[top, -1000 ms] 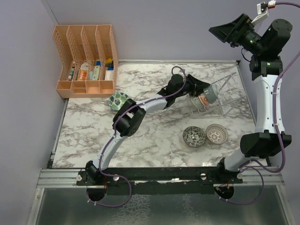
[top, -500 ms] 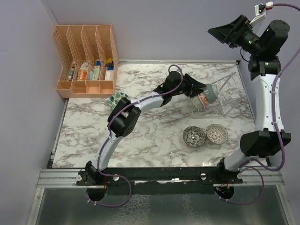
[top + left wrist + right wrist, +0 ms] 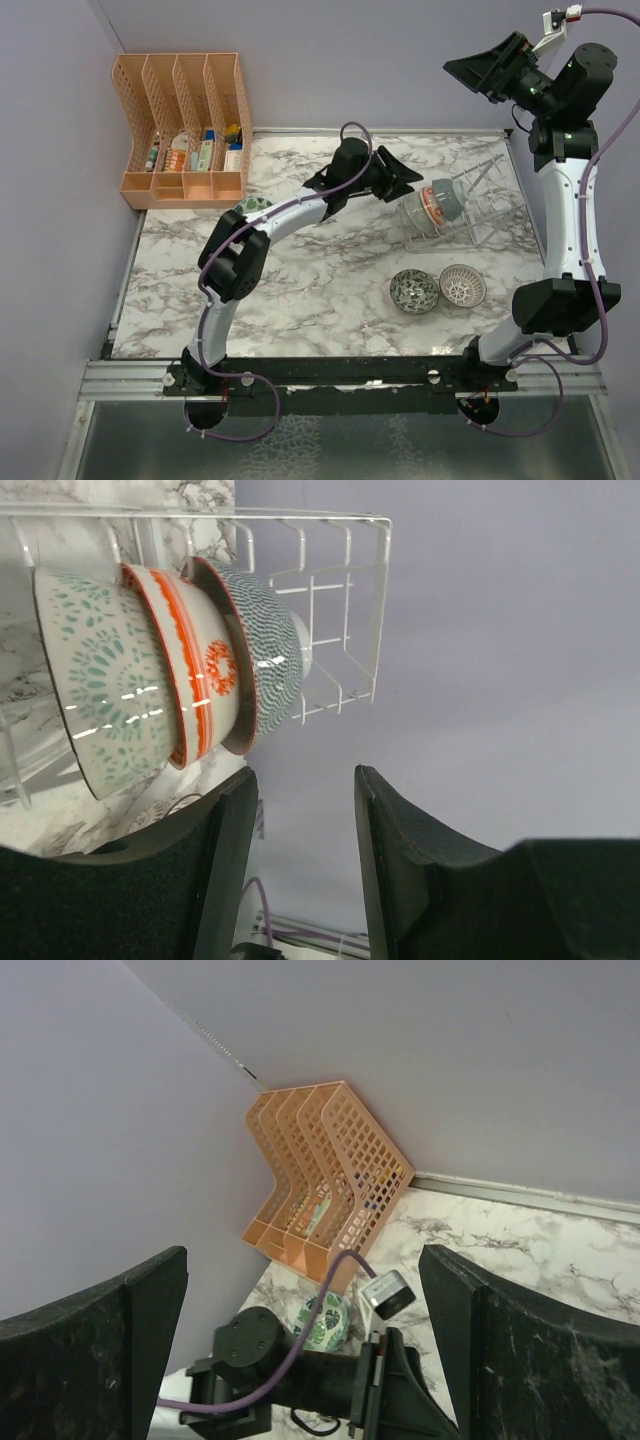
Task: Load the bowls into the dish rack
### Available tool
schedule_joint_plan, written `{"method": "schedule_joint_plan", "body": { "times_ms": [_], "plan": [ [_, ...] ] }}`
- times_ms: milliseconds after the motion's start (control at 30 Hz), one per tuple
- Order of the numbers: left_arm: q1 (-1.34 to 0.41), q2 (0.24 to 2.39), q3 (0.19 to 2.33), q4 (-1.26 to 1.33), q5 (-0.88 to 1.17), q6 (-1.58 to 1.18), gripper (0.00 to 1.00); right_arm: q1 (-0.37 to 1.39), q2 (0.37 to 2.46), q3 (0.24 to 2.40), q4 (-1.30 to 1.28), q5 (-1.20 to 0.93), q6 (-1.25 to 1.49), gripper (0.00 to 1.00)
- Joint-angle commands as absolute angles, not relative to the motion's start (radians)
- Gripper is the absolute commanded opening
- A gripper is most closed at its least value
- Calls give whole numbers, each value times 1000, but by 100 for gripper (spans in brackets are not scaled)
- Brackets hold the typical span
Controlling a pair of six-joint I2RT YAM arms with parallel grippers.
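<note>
The thin-ribbed dish rack (image 3: 478, 212) (image 3: 340, 590) lies at the back right. Three bowls stand packed in it: pale green (image 3: 100, 690), red-orange (image 3: 195, 670) and blue-grey (image 3: 265, 655). My left gripper (image 3: 398, 176) (image 3: 305, 775) hangs just left of the rack, open, with nothing between its fingers. The dark speckled bowl (image 3: 413, 290) and the pink-white lattice bowl (image 3: 462, 285) sit side by side in front of the rack. The green-leaf bowl (image 3: 250, 207) (image 3: 328, 1322) is partly under my left arm. My right gripper (image 3: 478, 68) (image 3: 303, 1255) is open, high over the back right corner.
An orange four-slot file organizer (image 3: 185, 130) (image 3: 320, 1180) holding small items stands at the back left against the wall. My left arm (image 3: 290, 215) stretches across the middle of the marble table (image 3: 330, 300). Walls close off the left and back.
My left gripper has drawn back to the left, away from the rack, and its jaws have widened; the bowls stay in the rack. The right arm has barely moved.
</note>
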State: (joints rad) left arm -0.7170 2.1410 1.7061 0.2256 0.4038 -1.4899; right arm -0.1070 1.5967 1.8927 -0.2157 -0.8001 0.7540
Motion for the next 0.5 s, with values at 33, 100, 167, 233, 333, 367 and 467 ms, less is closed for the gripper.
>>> {"method": "schedule_joint_plan", "body": {
  "times_ms": [33, 100, 167, 233, 333, 367, 467],
  "plan": [
    [-714, 1984, 1732, 37, 448, -1212, 51, -115, 1570, 1895, -203, -813, 751, 100],
    [-717, 1953, 1771, -61, 491, -1067, 53, -115, 1571, 1912, -222, -804, 738, 100],
    [-722, 1927, 1795, -152, 543, -917, 53, -115, 1572, 1928, -249, -785, 718, 100],
    [-742, 1916, 1850, -359, 558, -715, 60, -115, 1572, 1942, -272, -764, 697, 100],
    [-823, 1892, 1872, -581, 523, -447, 65, -115, 1566, 1944, -289, -747, 689, 100],
    [-855, 1880, 1852, -618, 497, -376, 65, -115, 1564, 1942, -290, -746, 689, 100],
    [-963, 1840, 1758, -647, 390, -247, 65, -115, 1556, 1936, -301, -742, 680, 100]
  ]
}}
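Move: The dark patterned bowl, still on the table, lies about 17 cm back from the left hand, 5 cm to its right and 21 cm below. The beige bowl stands beside it, 15 cm back and 18 cm right of the hand. In the rack, the grey-blue bowl is level with the hand, 12 cm right and 8 cm lower. From the right hand, the dark bowl is about 20 cm back, 4 cm left and 46 cm below. Draw the empty left gripper, already clear of the racked bowls, back about 11 cm with a slight drift left, closing level distance to the dark patterned bowl. Lift it first, then let it dip slightly near the end. Meanwhile roll the wrist some 50 degrees, clockwise looking along the fingers, tip them further down and open them wider. Touch nothing. ##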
